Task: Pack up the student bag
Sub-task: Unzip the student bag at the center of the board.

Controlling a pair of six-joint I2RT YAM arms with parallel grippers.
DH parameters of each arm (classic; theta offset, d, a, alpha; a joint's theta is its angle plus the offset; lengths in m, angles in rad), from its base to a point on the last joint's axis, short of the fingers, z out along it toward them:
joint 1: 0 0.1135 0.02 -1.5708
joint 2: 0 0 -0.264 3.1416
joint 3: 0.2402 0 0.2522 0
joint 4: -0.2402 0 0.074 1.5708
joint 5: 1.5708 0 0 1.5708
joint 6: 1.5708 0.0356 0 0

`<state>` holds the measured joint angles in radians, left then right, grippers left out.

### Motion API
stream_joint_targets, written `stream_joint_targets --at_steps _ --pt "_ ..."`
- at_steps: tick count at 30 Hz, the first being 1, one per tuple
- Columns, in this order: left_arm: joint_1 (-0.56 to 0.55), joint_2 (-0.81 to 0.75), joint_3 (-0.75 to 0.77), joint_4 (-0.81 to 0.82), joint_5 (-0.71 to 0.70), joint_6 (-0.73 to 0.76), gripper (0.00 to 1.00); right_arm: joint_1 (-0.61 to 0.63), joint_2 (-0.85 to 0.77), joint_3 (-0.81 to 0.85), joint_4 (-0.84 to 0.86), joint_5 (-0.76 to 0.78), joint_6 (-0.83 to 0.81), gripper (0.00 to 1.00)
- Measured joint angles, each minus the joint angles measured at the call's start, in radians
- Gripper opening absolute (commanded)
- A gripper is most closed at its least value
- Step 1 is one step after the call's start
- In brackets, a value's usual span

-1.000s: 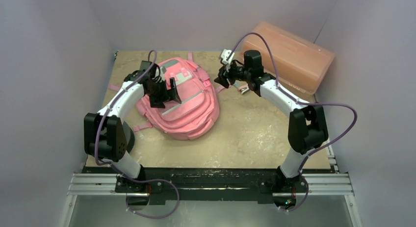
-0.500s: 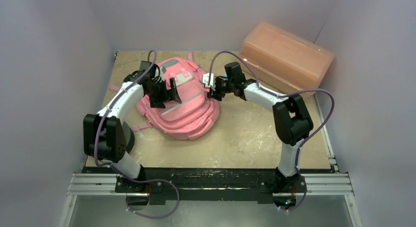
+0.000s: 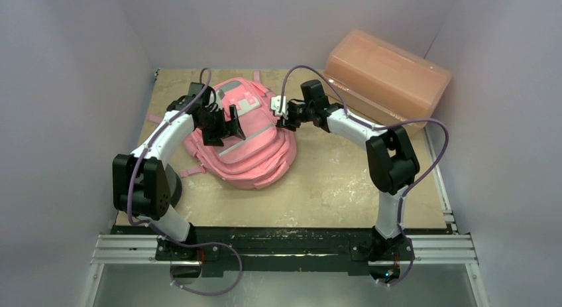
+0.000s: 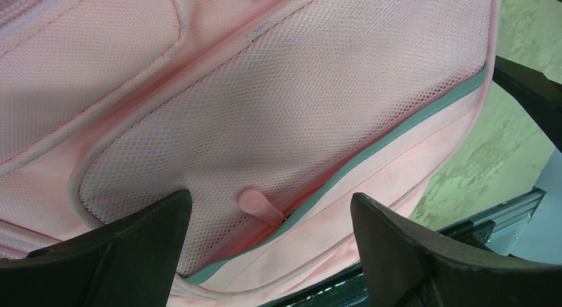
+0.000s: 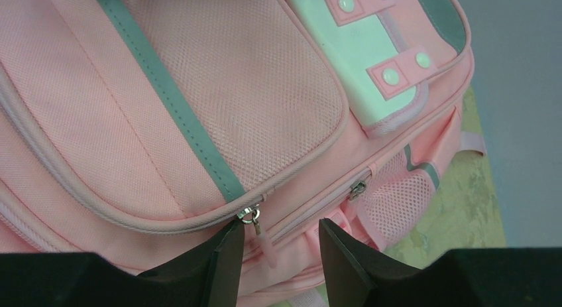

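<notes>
The student bag, a soft pink backpack with grey-and-white patches, lies flat at the table's left centre. My left gripper hovers over its middle, open wide; in the left wrist view it straddles a mesh pocket and a round pink zipper tab without touching them. At the bag's right edge sits my right gripper. In the right wrist view it stands open narrowly, and a pink zipper pull hangs from a metal slider between the tips, close to the left finger.
A rigid translucent orange-pink plastic box stands at the back right against the wall. A second zipper slider shows beside a side mesh pocket. Grey walls enclose the table on three sides.
My right arm swung left from near the orange box to the bag's right edge, and its jaws narrowed a little. The left arm and the bag stayed still.
</notes>
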<state>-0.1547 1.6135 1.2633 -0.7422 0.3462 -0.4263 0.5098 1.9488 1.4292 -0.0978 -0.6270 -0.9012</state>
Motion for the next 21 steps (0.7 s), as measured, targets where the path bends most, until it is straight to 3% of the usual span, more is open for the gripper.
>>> stream_joint_targets --at_steps 6,11,21 --pt "0.002 0.000 0.000 0.000 0.004 0.000 0.90 0.000 0.031 0.024 -0.060 -0.026 -0.025 0.26" --pt "0.002 0.000 0.000 0.001 0.009 0.000 0.89 0.000 0.036 0.023 -0.082 -0.043 -0.034 0.01" --pt "0.002 -0.058 -0.063 0.063 0.010 -0.009 0.81 0.008 -0.029 -0.089 0.027 0.030 0.180 0.00"
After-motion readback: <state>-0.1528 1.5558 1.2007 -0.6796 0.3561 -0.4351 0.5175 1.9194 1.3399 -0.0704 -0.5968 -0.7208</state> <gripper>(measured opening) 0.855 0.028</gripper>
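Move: The front pocket's pink zip pull hangs between the right hand's half-open fingers, about 2 cm back of the hand point and 2 cm below. From that hand, the side-pocket slider lies some 4 cm ahead and 2 cm left, and the mint patch about 7 cm ahead and 10 cm left, both a few centimetres lower. The left hand, holding nothing, has the zip pull roughly 16 cm to its right, level fore-and-aft, slightly lower. The front-pocket zip pull gets pinched by the right fingers, which shut from about half open while the hand sinks and draws back some 2 cm each way over it. Shut on it, the hand then eases about 1 cm rightward, still creeping back, its wrist tipping roughly 10 degrees so the forward side dips. ##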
